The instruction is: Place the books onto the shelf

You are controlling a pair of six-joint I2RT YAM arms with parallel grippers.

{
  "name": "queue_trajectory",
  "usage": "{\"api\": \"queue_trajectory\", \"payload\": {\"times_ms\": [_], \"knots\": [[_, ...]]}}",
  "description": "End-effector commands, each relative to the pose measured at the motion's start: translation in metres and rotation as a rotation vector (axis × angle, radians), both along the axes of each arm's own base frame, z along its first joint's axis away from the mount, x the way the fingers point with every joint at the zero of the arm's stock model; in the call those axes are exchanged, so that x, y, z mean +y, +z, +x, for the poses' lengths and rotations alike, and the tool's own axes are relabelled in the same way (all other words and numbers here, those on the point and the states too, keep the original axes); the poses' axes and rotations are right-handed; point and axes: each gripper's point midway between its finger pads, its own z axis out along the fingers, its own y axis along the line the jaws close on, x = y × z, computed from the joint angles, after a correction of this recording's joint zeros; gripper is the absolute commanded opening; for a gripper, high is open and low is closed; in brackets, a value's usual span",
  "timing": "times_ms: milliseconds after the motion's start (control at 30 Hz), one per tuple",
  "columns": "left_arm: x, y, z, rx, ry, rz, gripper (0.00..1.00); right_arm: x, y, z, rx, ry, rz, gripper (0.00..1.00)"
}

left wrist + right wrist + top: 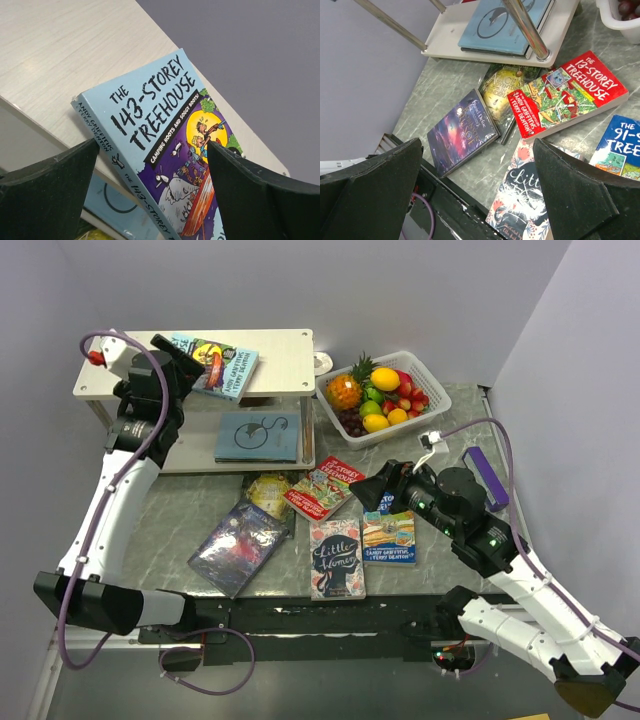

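Note:
The shelf (285,345) stands at the back left. A pale blue "143-Storey Treehouse" book (222,364) lies on its top board (60,60), one corner past the edge. My left gripper (190,360) is open, its jaws wide to either side of that book (150,115). Another pale blue book (257,436) lies on the lower board. On the table lie a galaxy book (238,545), a green-gold one (268,492), a red Treehouse (325,486), "Little Women" (337,558) and a blue Treehouse (390,533). My right gripper (372,490) hovers open above them, over "Little Women" (522,200).
A white basket of fruit (385,395) stands right of the shelf. A small purple box (487,477) lies near the right wall. A metal shelf leg (527,27) rises beside the red Treehouse (567,92). A black strip (330,615) runs along the table's near edge.

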Motion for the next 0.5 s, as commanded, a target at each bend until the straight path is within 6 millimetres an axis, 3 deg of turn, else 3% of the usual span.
{"api": "queue_trajectory", "payload": {"times_ms": [0,200,267,333,367,400,433,467], "knots": [[0.007,0.026,-0.022,0.015,-0.013,0.066,0.96,-0.001,0.018,0.004,-0.046,-0.011,0.021,0.98],[-0.015,0.052,-0.043,-0.08,-0.162,0.035,0.96,-0.001,0.017,0.002,-0.045,-0.006,0.027,0.98],[-0.037,0.072,-0.052,-0.192,-0.287,-0.001,0.99,-0.002,0.017,0.002,-0.05,-0.01,0.028,0.98],[-0.059,0.087,-0.061,-0.279,-0.415,-0.023,0.89,-0.003,0.017,0.002,-0.052,-0.014,0.029,0.98],[-0.082,0.084,-0.062,-0.298,-0.538,-0.034,0.85,-0.003,0.017,0.002,-0.053,-0.016,0.031,0.98],[-0.096,0.095,-0.067,-0.35,-0.608,-0.037,0.72,-0.004,0.016,0.001,-0.052,-0.016,0.031,0.98],[-0.109,0.09,-0.064,-0.342,-0.662,-0.033,0.6,-0.004,0.016,0.001,-0.051,-0.017,0.032,0.98],[-0.119,0.091,-0.064,-0.34,-0.701,-0.029,0.35,-0.004,0.016,0.002,-0.05,-0.018,0.029,0.98]]}}
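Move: The 143-Storey Treehouse book lies flat on the top shelf, some 3 cm ahead of the empty left hand, 6 cm to its right and about 5 cm below. The blue book on the lower shelf is about 3 cm ahead, 15 cm right and 30 cm below; the red 13-Storey Treehouse book on the table, roughly 10 cm back, 33 cm right and 36 cm below. From the right hand, the 143-Storey book is about 22 cm ahead, 39 cm left and 4 cm higher. The 143-Storey Treehouse book is left on the top shelf while the empty left hand backs off from it, slowly at first and then faster: about 6 cm up, as much back towards the robot, then also some 5 cm to the right. The wrist swings clockwise some 20 degrees and its fingers tip up a little; late on, the wide-open fingers close by about a third, on nothing. ##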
